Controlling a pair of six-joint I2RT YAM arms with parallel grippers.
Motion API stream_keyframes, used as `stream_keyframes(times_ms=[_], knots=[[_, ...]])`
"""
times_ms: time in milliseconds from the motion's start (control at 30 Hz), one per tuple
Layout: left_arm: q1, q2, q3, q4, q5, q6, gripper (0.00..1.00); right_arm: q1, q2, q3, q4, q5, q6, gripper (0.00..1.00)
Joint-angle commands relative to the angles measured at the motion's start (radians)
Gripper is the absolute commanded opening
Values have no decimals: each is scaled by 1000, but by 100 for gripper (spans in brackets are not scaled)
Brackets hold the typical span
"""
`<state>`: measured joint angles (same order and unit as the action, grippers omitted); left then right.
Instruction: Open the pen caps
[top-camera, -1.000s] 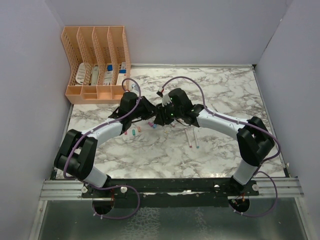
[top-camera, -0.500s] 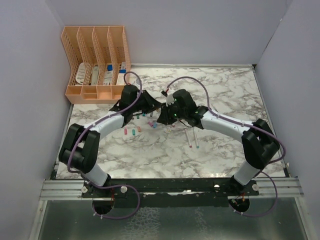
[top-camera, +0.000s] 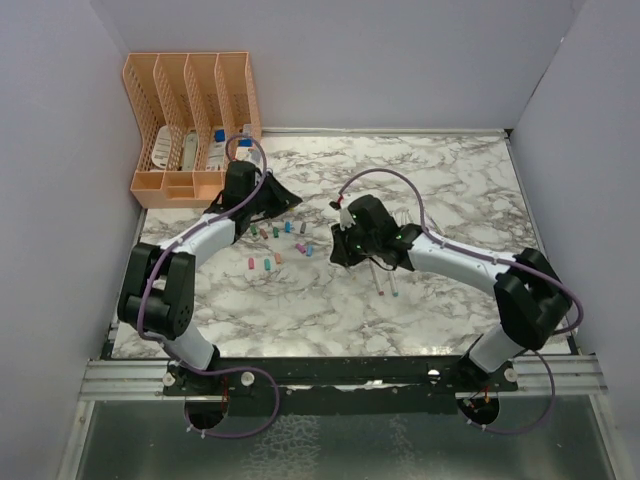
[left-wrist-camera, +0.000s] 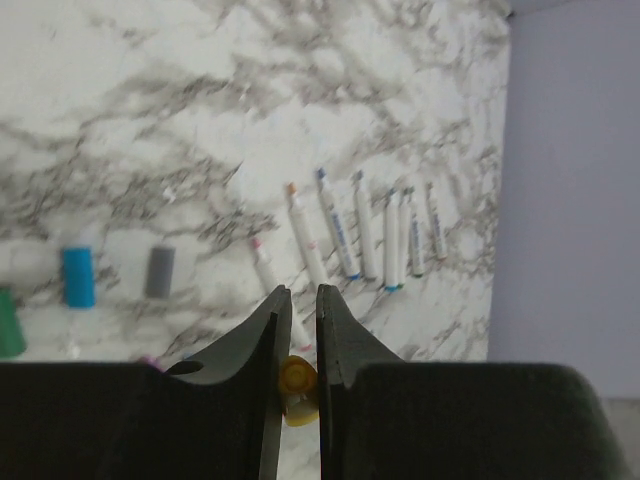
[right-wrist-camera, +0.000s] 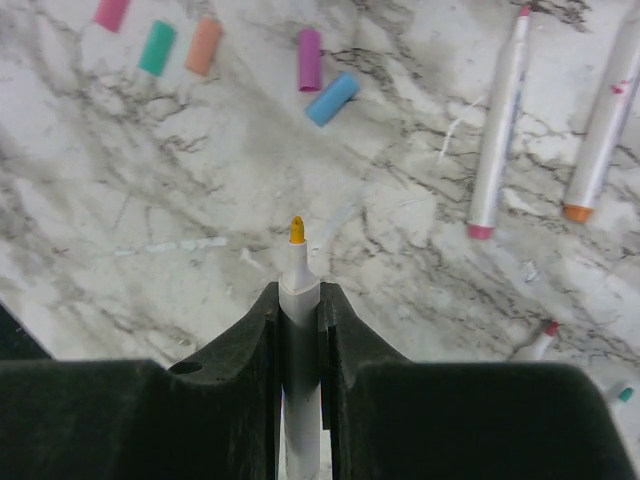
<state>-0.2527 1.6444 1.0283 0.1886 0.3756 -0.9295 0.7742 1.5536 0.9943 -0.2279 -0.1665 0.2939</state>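
Observation:
My left gripper (top-camera: 291, 201) is shut on a small yellow pen cap (left-wrist-camera: 297, 386), held above the table near the back left. My right gripper (top-camera: 338, 250) is shut on a thin white pen barrel (right-wrist-camera: 299, 300) with a bare yellow tip (right-wrist-camera: 296, 230), pointing down at the marble. The two grippers are apart. Several loose pen caps (top-camera: 276, 232) in pink, teal, orange and blue lie between them. In the right wrist view I see a magenta cap (right-wrist-camera: 309, 60) and a blue cap (right-wrist-camera: 332, 98). In the left wrist view I see a blue cap (left-wrist-camera: 78, 276) and a grey cap (left-wrist-camera: 159, 271).
An orange desk organiser (top-camera: 192, 125) stands at the back left, close behind my left gripper. Uncapped white pens (top-camera: 385, 276) lie right of centre; they show in a row in the left wrist view (left-wrist-camera: 362, 235) and beside my right gripper (right-wrist-camera: 500, 130). Grey walls enclose the table.
The grippers were together at the table's middle and have drawn apart. The left moved back-left with the yellow cap; the right moved right and nearer with the uncapped pen.

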Motion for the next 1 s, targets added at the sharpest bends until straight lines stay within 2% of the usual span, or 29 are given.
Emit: stream_keyframes(times_ms=[0,200,333,600,967], knots=[[-24,-117,-98,-166,-79,115,0,2,127,104,-74,174,-64,1],[-57,-204,-170,-280,-181,179,0,2,268,213,-92,243,-69,1],[-63,-202,-198,-293,-193,188,0,2,318,245,-117,262,-33,1],[-72,-138,-216,-269,-197,192,0,1,282,165,-100,250,-5,1],[-94,-63,-215,-240,-201,187,2,2,281,139,-98,223,-12,2]])
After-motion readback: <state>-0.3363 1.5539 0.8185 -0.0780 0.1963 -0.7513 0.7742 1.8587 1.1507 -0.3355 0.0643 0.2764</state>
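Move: The left gripper holds the yellow cap; the bare spot for it lies about 9 cm back, 3 cm left and 16 cm below, with the peach cap 2 cm farther left of that spot and the magenta cap about 6 cm straight back from the gripper. From the right gripper, holding the uncapped yellow pen, the free place is roughly 4 cm ahead, 3 cm right, 10 cm down; the red pen is 3 cm ahead, 8 cm right, the pink pen 12 cm ahead, 1 cm right. Bring the left gripper down about 10 cm and back some 9 cm, drifting slightly left, towards the bare table right of the peach cap, tipping its fingers more steeply downward and keeping the yellow cap pinched. Meanwhile lower the right gripper about 8 cm with the yellow pen still gripped, first swinging forward, then easing slightly back and right, towards the place left of the red pen. ##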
